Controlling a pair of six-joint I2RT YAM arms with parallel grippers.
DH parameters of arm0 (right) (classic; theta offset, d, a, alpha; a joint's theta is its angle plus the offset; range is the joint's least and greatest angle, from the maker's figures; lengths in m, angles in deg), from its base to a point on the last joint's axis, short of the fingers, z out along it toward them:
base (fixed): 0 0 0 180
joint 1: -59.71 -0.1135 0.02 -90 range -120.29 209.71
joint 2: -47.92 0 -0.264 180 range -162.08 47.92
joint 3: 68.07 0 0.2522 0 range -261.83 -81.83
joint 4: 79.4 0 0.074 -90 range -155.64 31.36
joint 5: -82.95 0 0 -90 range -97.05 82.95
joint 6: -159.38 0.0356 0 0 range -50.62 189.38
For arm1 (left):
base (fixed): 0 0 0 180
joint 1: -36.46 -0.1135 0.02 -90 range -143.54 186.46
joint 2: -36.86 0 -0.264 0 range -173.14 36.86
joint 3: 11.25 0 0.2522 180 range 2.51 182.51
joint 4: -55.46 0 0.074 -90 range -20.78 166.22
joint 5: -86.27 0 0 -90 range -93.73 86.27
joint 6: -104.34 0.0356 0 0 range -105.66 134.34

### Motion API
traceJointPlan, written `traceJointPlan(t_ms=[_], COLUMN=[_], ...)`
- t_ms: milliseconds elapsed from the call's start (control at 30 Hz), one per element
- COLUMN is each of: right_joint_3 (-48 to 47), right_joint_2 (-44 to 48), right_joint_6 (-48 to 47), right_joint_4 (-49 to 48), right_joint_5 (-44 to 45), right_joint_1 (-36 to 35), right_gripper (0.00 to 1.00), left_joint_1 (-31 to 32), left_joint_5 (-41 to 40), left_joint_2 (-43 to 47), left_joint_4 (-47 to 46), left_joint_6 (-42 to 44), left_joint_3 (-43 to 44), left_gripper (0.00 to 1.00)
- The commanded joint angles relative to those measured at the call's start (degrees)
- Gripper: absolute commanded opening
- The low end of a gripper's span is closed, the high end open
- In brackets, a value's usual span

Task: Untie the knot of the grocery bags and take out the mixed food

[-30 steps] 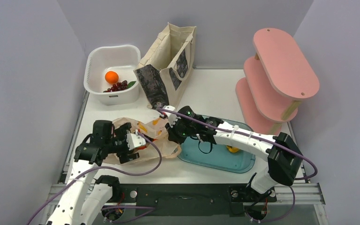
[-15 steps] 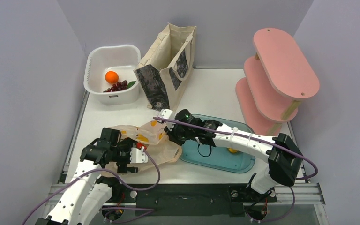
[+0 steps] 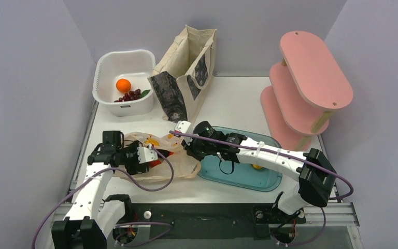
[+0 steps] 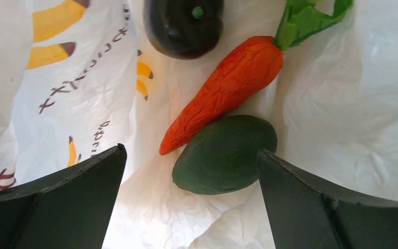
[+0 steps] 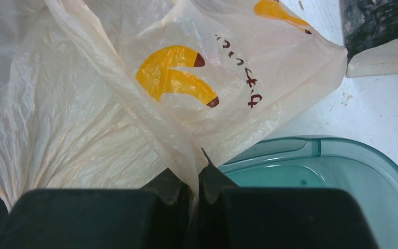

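The peach plastic grocery bag [image 3: 179, 165] lies on its side between the arms. My left gripper [image 3: 146, 154] reaches into its mouth with the jaws wide open. In the left wrist view the left gripper [image 4: 190, 151] has a dark green avocado [image 4: 225, 155] lying between its fingers, untouched. An orange carrot [image 4: 228, 85] with a green top lies just beyond, and a dark rounded item [image 4: 184, 26] past that. My right gripper [image 3: 187, 142] [image 5: 197, 174] is shut on a fold of the plastic bag [image 5: 83, 119], holding it up. The knot is out of view.
The cream canvas tote [image 3: 186, 72] stands open at the back. A teal tray [image 3: 243, 179] [image 5: 316, 171] lies under the right arm with a yellow item [image 3: 258, 166] in it. A white basin [image 3: 106, 67] holds an orange fruit [image 3: 123, 85]. A pink shelf [image 3: 306, 88] stands at the right.
My left gripper moved down and across into the bag's mouth, still open. The right gripper kept its pinch on the bag, barely moving.
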Motion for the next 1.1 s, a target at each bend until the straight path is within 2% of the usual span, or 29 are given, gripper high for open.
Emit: traceJointPlan(t_ms=[0,133,300,367,433,500,533,600,700,833,1067], right_joint_3=[-0.8,-1.1,-1.4,-1.6,-2.0,-2.5,-2.7,-3.2,-4.0,-4.2,-4.7], right_joint_2=[2.1,1.9,1.6,1.4,1.1,0.5,0.4,-0.2,-1.0,-1.4,-1.9], right_joint_6=[-0.4,-0.2,0.8,0.9,1.0,1.3,1.4,1.6,1.9,4.0,6.7], right_joint_4=[-0.7,-0.7,-0.5,-0.4,-0.4,-0.4,-0.4,-0.4,-0.5,-1.2,-1.9], right_joint_5=[0.7,0.4,-1.1,-1.4,-1.7,-2.1,-2.2,-2.5,-2.7,-3.1,-3.3], right_joint_1=[0.3,1.2,2.2,2.6,3.0,3.6,3.7,4.1,4.3,4.2,4.2], right_gripper=[0.0,0.0,0.0,0.0,0.0,0.0,0.0,0.0,0.0,0.0,0.0], left_joint_1=[-0.4,-0.4,-0.2,0.1,0.5,0.5,1.9,2.6,3.9,5.8,9.2], left_joint_5=[3.6,1.2,-4.2,-5.8,-7.1,-7.3,-6.5,-3.7,1.6,12.8,20.4], left_joint_2=[-4.5,-10.5,-17.8,-20.2,-21.4,-20.9,-20.3,-17.2,-10.5,-3.4,1.3], left_joint_4=[3.3,5.7,-1.1,-1.8,-1.2,-0.3,-0.1,1.6,6.0,10.5,14.4], left_joint_6=[12.3,16.8,22.5,23.0,23.1,22.9,22.3,21.0,16.8,5.3,-10.6], left_joint_3=[2.5,2.7,-1.1,-1.0,-0.6,-0.3,-0.3,0.4,4.2,11.1,19.5], left_gripper=[0.97,0.97,0.97,0.92,0.81,0.43,0.17,0.06,0.03,0.0,0.0])
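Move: The avocado lies in the opened grocery bag almost straight under my left fingers, about 1 cm ahead, 1 cm to the left and 6 cm down. The carrot is some 4 cm ahead and 4 cm to the right of that hand, and the dark round vegetable about 8 cm ahead and 7 cm to the right, both at about the avocado's depth. From my right hand the avocado is roughly 13 cm to the left, about level fore and aft, and 11 cm lower. I sink my open left hand about 6 cm into the bag, turning it some 15 degrees clockwise, and close the fingers around the avocado. Then I lift it quickly about 15 cm, swinging right over the other vegetables towards the end of the rise. My right hand keeps its pinch on the bag's rim and draws it about 2 cm forward. ##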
